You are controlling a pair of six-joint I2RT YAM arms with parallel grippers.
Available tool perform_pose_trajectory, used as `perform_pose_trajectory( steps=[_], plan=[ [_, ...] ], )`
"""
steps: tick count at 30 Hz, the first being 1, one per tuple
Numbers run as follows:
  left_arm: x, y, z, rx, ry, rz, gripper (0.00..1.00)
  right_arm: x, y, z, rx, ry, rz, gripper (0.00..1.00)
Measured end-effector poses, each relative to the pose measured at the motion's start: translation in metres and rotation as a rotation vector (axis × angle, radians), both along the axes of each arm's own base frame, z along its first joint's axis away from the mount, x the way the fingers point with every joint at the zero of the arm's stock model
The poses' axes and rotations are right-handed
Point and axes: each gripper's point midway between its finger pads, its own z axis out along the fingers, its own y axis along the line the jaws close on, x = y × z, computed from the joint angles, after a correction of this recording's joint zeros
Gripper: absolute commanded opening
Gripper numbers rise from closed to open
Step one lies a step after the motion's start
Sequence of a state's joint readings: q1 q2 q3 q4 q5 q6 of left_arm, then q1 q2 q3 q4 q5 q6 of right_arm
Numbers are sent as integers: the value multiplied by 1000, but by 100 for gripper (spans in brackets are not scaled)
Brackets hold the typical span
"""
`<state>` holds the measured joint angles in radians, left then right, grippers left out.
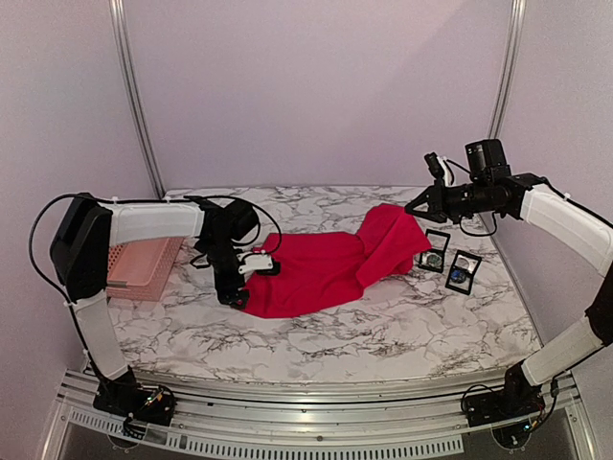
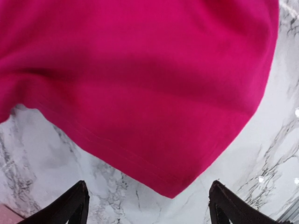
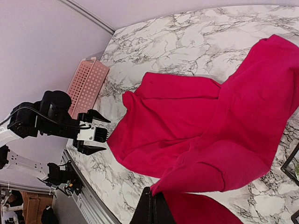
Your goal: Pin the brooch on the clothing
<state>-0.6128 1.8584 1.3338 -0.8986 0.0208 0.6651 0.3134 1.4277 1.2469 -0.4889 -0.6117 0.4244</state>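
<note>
The red T-shirt (image 1: pixel 330 268) lies crumpled across the middle of the marble table (image 1: pixel 383 326). My right gripper (image 1: pixel 412 206) is shut on a fold of the shirt's right side and holds it lifted; in the right wrist view the closed fingers (image 3: pixel 156 210) pinch the red fabric (image 3: pixel 210 135). My left gripper (image 1: pixel 254 278) is open and empty at the shirt's left end. In the left wrist view its fingers (image 2: pixel 74 205) straddle bare marble just below a hemmed corner of the shirt (image 2: pixel 170 186). Two black-framed cases (image 1: pixel 436 252) (image 1: pixel 463 272) each hold a small round piece; the brooch is too small to make out.
A pink plastic basket (image 1: pixel 144 268) stands at the table's left edge behind the left arm; it also shows in the right wrist view (image 3: pixel 86 84). The two cases sit right of the shirt, below the right gripper. Metal frame posts (image 1: pixel 134 96) stand at the back.
</note>
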Motion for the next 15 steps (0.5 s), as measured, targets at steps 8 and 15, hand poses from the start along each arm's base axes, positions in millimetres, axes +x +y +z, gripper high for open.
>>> perform_pose_trajectory(
  steps=[8,15],
  plan=[
    [-16,21,-31,96,92,87,62,0,-1,-1,-5,-2,-2,0],
    [-12,21,-31,109,84,124,0,1,-1,-1,-10,-6,-6,0]
  ],
)
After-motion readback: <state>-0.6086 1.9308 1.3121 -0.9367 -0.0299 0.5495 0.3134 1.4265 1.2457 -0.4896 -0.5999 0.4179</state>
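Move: The free left corner of the clothing lies under the open left hand, about 4 cm below it, some 2 cm to its left and 1 cm back. From that hand, the clothing's middle is about 19 cm to the right and 4 cm ahead, and the pink basket is roughly 27 cm to the left and 7 cm ahead. From the right hand, which already holds the raised other end, that corner is about 46 cm left, 6 cm back and 23 cm down. Downwards about 3 cm and some 2 cm to its left, edging slightly back, the left hand sinks onto the clothing's left corner, its fingertips tilting nearly 10 degrees left and back. It then stays low over the table while the wide-open fingers shut and pinch the corner. The right hand stays in place and keeps its grip on the raised end. ##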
